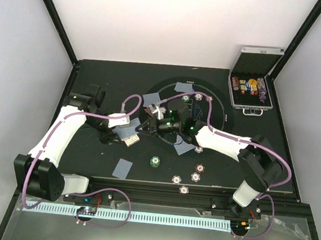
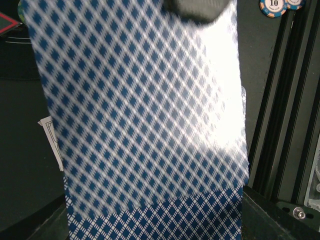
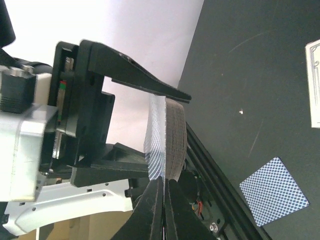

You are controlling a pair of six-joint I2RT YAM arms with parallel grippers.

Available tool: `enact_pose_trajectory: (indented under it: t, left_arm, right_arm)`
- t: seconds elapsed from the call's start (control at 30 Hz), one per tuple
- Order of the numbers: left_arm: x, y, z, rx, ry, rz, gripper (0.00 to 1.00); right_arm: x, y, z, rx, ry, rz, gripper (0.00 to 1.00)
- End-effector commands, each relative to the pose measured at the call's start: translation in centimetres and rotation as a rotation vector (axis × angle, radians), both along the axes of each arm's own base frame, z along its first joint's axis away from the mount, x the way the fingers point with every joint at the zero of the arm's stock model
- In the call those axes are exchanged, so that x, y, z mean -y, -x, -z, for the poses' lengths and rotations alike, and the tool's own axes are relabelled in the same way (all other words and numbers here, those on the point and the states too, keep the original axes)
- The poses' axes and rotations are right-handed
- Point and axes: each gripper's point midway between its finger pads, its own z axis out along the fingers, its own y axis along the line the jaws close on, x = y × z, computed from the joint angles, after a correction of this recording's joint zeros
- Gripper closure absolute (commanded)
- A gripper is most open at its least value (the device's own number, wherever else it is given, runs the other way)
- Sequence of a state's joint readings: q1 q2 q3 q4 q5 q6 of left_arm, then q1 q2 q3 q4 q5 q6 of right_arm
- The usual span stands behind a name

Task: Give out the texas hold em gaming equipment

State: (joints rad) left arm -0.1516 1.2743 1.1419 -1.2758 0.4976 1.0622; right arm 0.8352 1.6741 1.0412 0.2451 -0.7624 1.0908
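My left gripper (image 1: pixel 130 135) is shut on a deck of blue-checked playing cards (image 3: pixel 174 135); its black jaws clamp the stack from both sides. My right gripper (image 3: pixel 164 184) is shut on the edge of the top card (image 3: pixel 156 135), which stands slightly off the deck. In the left wrist view that card (image 2: pixel 140 110) fills the frame and leaves my left fingers in view at the bottom corners. Single cards lie face down at the front left (image 1: pixel 123 167) and on the round mat (image 1: pixel 183 87). A green chip (image 1: pixel 155 161) and several other chips (image 1: pixel 195 177) lie near the front edge.
The open silver case (image 1: pixel 253 85) with chip rolls stands at the back right. More chips (image 1: pixel 198 94) sit on the round mat's far side. Both arms meet over the table's middle. A black rail (image 1: pixel 199 196) runs along the near edge.
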Motion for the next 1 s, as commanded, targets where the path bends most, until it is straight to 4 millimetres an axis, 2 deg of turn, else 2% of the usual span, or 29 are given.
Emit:
enact_pose_trajectory:
  t: [0.0, 0.17, 0.27, 0.37, 0.43, 0.53, 0.6, 0.67, 0.8, 0.87, 0.97]
  left_arm:
    - [0.0, -0.1, -0.8, 0.019, 0.007, 0.011, 0.98]
    - [0.0, -0.1, -0.8, 0.018, 0.006, 0.009, 0.99]
    - [0.0, -0.1, -0.8, 0.018, 0.005, 0.010, 0.98]
    - [0.0, 0.0, -0.7, 0.013, 0.005, 0.008, 0.98]
    - [0.0, 0.0, -0.6, 0.010, 0.004, 0.008, 0.99]
    - [-0.1, 0.0, -0.5, 0.007, 0.003, 0.005, 0.98]
    - [-0.1, 0.0, -0.5, 0.006, 0.001, 0.002, 0.98]
    - [-0.1, 0.0, -0.5, 0.005, 0.001, 0.001, 0.99]
    - [-0.2, -0.1, -0.6, 0.005, -0.005, -0.002, 0.98]
    - [-0.3, -0.1, -0.7, 0.007, -0.010, -0.008, 0.98]
    - [-0.3, 0.0, -0.6, 0.006, -0.012, -0.008, 0.98]
  right_arm:
    - [2.1, -1.1, -2.8, 0.082, -0.019, 0.025, 0.99]
    - [5.1, -2.5, -3.5, 0.156, 0.022, 0.023, 0.99]
    - [7.6, -3.9, -2.3, 0.208, 0.110, 0.017, 0.99]
    - [11.0, -7.6, 0.9, 0.367, 0.409, 0.084, 0.99]
    - [13.4, -10.1, 2.3, 0.508, 0.617, 0.127, 0.99]
    - [16.4, -14.0, 3.0, 0.722, 0.861, 0.186, 0.99]
    - [17.6, -16.1, 3.2, 0.875, 0.991, 0.193, 0.99]
    - [17.9, -17.7, 2.9, 1.050, 1.089, 0.200, 0.99]
    - [17.7, -19.4, 3.5, 1.429, 1.251, 0.153, 0.99]
    - [17.6, -20.1, 4.6, 1.529, 1.313, 0.102, 0.99]
    - [16.8, -21.2, 6.8, 1.585, 1.353, 0.012, 0.99]
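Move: The right hand already pinches a card at the deck. The mat's row of printed card boxes lies about 18 cm ahead, 18 cm to its right and 17 cm below. On the mat, the 10 chip is about 18 cm ahead and 7 cm right, the green stack about 26 cm ahead and 17 cm right, and the near card pair roughly level and 19 cm right. From the left hand, the boxes are some 18 cm ahead, 27 cm right and 14 cm below. Draw the pinched card clear of the deck with the right gripper: up and right first, then sweep about 17 cm forward and as far right, sinking to some 8 cm below the start, to the card boxes. Keep the fingers shut and swing them about 100 degrees, from pointing left to pointing forward and down. Hold the deck still in the left gripper. ##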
